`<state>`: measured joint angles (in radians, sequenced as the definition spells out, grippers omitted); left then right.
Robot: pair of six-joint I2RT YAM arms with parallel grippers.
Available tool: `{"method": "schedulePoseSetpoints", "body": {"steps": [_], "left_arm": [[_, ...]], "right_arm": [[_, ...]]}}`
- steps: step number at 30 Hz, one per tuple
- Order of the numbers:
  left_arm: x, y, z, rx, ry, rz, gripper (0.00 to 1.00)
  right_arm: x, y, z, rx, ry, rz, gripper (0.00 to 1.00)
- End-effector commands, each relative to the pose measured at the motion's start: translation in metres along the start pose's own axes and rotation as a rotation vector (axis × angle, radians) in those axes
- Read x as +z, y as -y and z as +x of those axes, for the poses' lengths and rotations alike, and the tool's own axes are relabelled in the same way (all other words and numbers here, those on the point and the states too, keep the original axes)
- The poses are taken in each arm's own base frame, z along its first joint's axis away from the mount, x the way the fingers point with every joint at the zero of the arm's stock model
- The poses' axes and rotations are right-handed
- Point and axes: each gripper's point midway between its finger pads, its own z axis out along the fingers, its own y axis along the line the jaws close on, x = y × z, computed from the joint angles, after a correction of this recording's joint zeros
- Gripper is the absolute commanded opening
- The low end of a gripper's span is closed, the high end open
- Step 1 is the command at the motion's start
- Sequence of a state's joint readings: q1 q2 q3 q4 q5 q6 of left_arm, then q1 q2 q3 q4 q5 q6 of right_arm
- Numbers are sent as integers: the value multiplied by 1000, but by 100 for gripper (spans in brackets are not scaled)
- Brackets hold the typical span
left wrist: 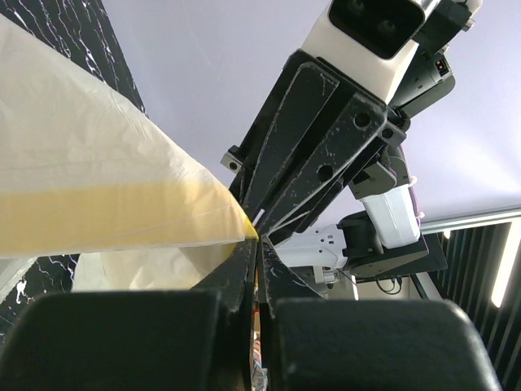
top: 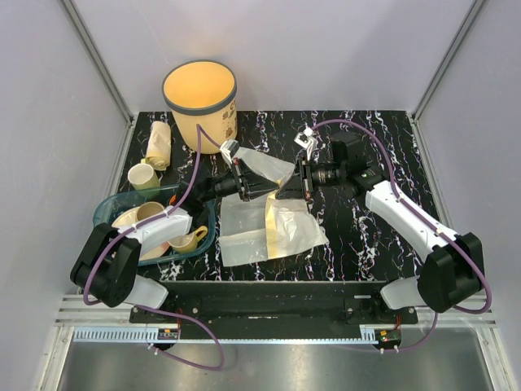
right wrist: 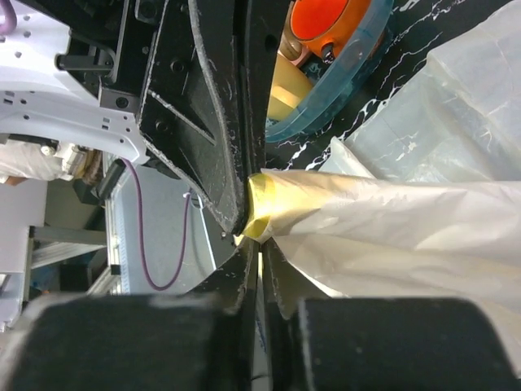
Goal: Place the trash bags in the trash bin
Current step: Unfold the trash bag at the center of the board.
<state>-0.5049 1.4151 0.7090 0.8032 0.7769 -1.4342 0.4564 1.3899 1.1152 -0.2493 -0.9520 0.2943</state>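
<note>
The trash bin (top: 199, 96) stands open at the back left. One trash bag (top: 270, 224) lies spread on the black marbled table, with one corner of it (top: 264, 167) lifted between the arms. My left gripper (top: 270, 192) is shut on the yellow-tinted corner of the trash bag (left wrist: 122, 204), its jaws (left wrist: 255, 238) pressed together. Tip to tip with it, my right gripper (top: 286, 192) has its jaws (right wrist: 260, 243) closed on the same corner (right wrist: 277, 208). A pale rolled bundle of bags (top: 159, 144) lies left of the bin.
A teal dish tray (top: 110, 208) with cups sits at the near left, close under the left arm. A pale yellow cup (top: 144, 175) stands behind it. In the right wrist view the tray's rim (right wrist: 362, 45) lies just beyond the left gripper's fingers (right wrist: 203, 122).
</note>
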Motion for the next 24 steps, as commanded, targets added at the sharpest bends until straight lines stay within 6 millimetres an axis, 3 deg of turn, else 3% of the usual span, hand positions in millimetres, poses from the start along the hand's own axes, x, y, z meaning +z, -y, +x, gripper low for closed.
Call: {"method": "schedulePoseSetpoints", "body": {"steps": [1,8,9,11,14,17,20,24], "left_arm": [[-1,8,0,11,1,27,0],[-6,-4,2,-1,5,-10,3],[-8,-4,0,15,10,-11,9],[-15,-4,-5,32,20,-12,32],[-28,-3,-12,60,31,-9,48],[-38,-3,-3,78,3,6,56],[-38,6,9,117,-26,46,57],[-30,19,24,183,-92,90,52]], "right_arm": [[-7,-19,-15,-89,45,-19,0],[-16,-31,-10,-134,53,-35,0],[-17,-32,-8,-135,50,-34,0],[-22,-33,-5,-168,51,-29,0],[-26,-32,6,-164,33,-22,0],[-27,-30,12,-170,29,-14,0],[-27,-29,16,-177,23,-18,0],[-28,-31,16,-213,20,-37,0]]}}
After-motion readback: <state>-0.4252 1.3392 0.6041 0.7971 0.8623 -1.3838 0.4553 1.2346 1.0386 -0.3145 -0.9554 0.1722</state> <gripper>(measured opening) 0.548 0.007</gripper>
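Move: Both hands meet at the bag's pinched yellow edge. It sits in the left fingertips, about 1 cm to that hand's right, and between the right hand's nearly shut tips, about 1 cm to its left. Counted from the right hand, the rest of the bag spreads roughly 19 cm below, some 3 cm left and 1 cm back. The bin stands about 24 cm ahead, 21 cm left and 8 cm lower, and the cream mug 9 cm back, 24 cm left and 17 cm lower. Back towards the base about 3 cm and some 2 cm to the right goes the right hand, rising 2 cm and then easing down again, once its fingers have finished closing on the yellow edge. The left fingers open about halfway and let go, that hand sinking and backing off left 3–4 cm, then swinging back towards its base. ##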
